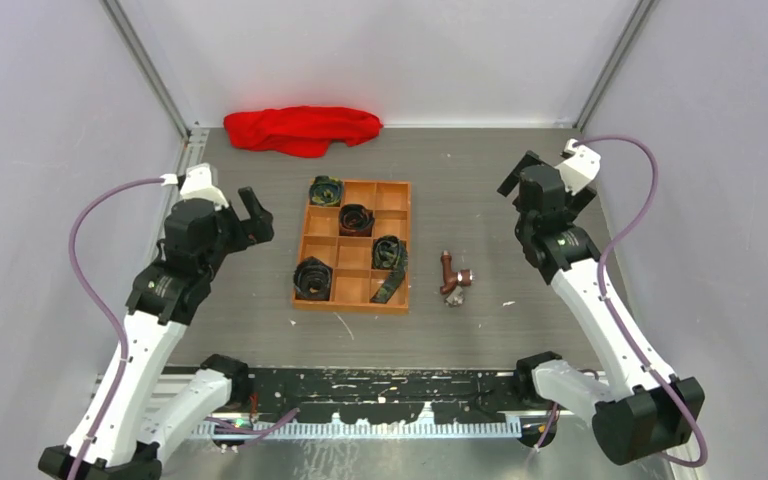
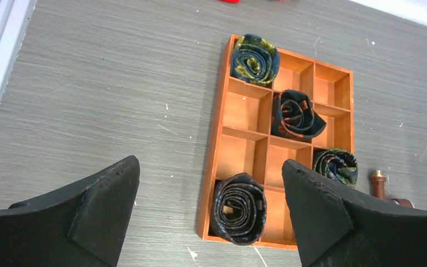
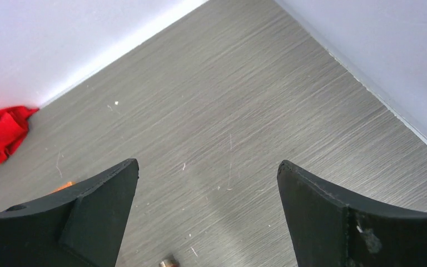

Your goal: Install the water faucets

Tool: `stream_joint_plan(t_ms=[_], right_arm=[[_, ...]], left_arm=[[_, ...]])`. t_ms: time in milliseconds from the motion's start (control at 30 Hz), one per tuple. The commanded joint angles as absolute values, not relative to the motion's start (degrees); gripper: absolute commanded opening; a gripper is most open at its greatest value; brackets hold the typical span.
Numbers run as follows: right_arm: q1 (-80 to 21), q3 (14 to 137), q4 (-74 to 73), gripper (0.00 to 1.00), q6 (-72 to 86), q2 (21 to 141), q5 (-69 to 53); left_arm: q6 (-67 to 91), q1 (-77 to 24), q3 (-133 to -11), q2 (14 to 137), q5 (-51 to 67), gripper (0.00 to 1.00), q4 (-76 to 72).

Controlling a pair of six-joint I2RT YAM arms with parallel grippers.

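Observation:
The water faucets (image 1: 453, 277), small copper-brown pieces, lie on the grey table just right of the orange tray (image 1: 354, 296). In the left wrist view one faucet (image 2: 379, 186) peeks out past the right finger. A silvery faucet end (image 3: 168, 261) shows at the bottom edge of the right wrist view. My left gripper (image 1: 248, 214) hovers left of the tray, open and empty; in its wrist view the gripper (image 2: 210, 167) frames the tray's near corner. My right gripper (image 1: 520, 172) hangs above the table, behind and to the right of the faucets, open and empty, with bare table between the fingertips (image 3: 208, 164).
The tray's compartments hold several dark coiled straps (image 1: 312, 279), one draped over a divider into a front compartment (image 1: 390, 288). A red cloth (image 1: 302, 129) lies at the back wall. White walls enclose the table on three sides, and a black rail (image 1: 380, 385) runs along the near edge.

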State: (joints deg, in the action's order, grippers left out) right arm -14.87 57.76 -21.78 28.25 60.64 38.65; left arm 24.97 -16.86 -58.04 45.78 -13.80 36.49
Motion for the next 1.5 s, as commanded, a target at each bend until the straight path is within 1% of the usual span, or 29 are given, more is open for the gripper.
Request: stream_joint_plan(t_ms=[0,133,233,300,367,433,500,567,600,633,700,867,967,1067,1200,1467], right_arm=[[-14.8,55.4,-16.6,1.0,30.0,57.5,42.0],[-14.8,51.6,-12.0,1.0,27.7,54.8,37.6],[-14.8,49.2,-9.5,1.0,27.8,53.2,36.7],[-14.8,47.9,-8.0,1.0,27.6,52.4,36.4],[-14.8,46.4,-5.9,1.0,26.5,51.6,34.4],[-14.8,44.5,-2.9,1.0,25.1,50.5,30.0],[-14.8,43.1,0.0,1.0,24.6,49.7,23.3],[-14.8,43.8,0.2,1.0,22.4,50.9,13.1],[-14.8,44.7,-0.3,1.0,22.6,52.2,9.3],[-14.8,45.2,-1.2,1.0,23.5,53.7,6.8],[-15.5,45.1,-1.2,1.0,25.3,56.3,1.6],[-22.4,42.6,0.4,1.0,29.3,62.3,-3.5],[-24.6,39.8,4.2,1.0,34.1,66.0,-10.3],[-24.7,36.9,9.9,1.0,39.7,70.5,-15.6],[-24.6,34.1,16.1,1.0,42.7,74.9,-18.2],[-24.7,33.9,28.9,1.0,46.5,85.8,-25.3]], left_arm=[[22.3,-16.5,-61.5,42.8,-12.8,0.99,35.1],[19.3,-16.5,-62.7,40.2,-12.8,0.99,35.5],[17.0,-16.5,-62.8,38.4,-10.2,1.0,34.7],[15.7,-16.5,-61.9,37.1,-6.8,1.0,33.0],[13.9,-16.5,-60.0,36.0,0.3,0.98,30.3],[13.0,-16.6,-57.9,35.9,11.0,0.95,27.8],[15.5,-16.6,-55.9,37.1,17.7,0.94,26.1],[17.7,-17.2,-54.1,38.8,22.0,0.96,25.4],[18.2,-18.0,-53.5,39.7,22.4,0.98,25.4],[18.3,-19.3,-52.9,40.1,21.6,1.0,25.5],[17.5,-22.7,-52.1,40.4,18.8,0.99,25.6],[16.0,-34.3,-53.3,45.5,10.1,0.99,27.3],[17.1,-39.3,-54.4,49.0,5.3,1.0,27.3],[19.6,-39.6,-55.4,51.0,2.5,1.0,27.0],[20.7,-39.6,-56.3,50.2,-1.8,0.99,27.7],[20.1,-39.6,-56.9,47.6,-7.9,0.99,29.8]])
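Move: The right hand heads for the green leafy cloth roll in the orange box, about 30 cm to its left, 8 cm back and some 23 cm below; the copper pipe fitting lies about 17 cm left and 12 cm back of that hand, on the table right of the box. The left hand goes towards the dark roll in the box's near-left corner, about 10 cm to its right, 5 cm back and 24 cm below; the green roll is some 26 cm to its right, about level. After lingering briefly, the right hand swings about 24 cm left while sinking some 18 cm, passing beyond the copper fitting to the right-hand wall of the box beside the green roll, turning roughly 50 degrees counter-clockwise and rolling its left side up, fingers still wide open. Meanwhile the left hand lifts and draws back a little, then sweeps about 15 cm right and down over the near-left part of the box, turning clockwise some 45 degrees before easing back a couple of centimetres up and left, open and still well above the dark roll. ##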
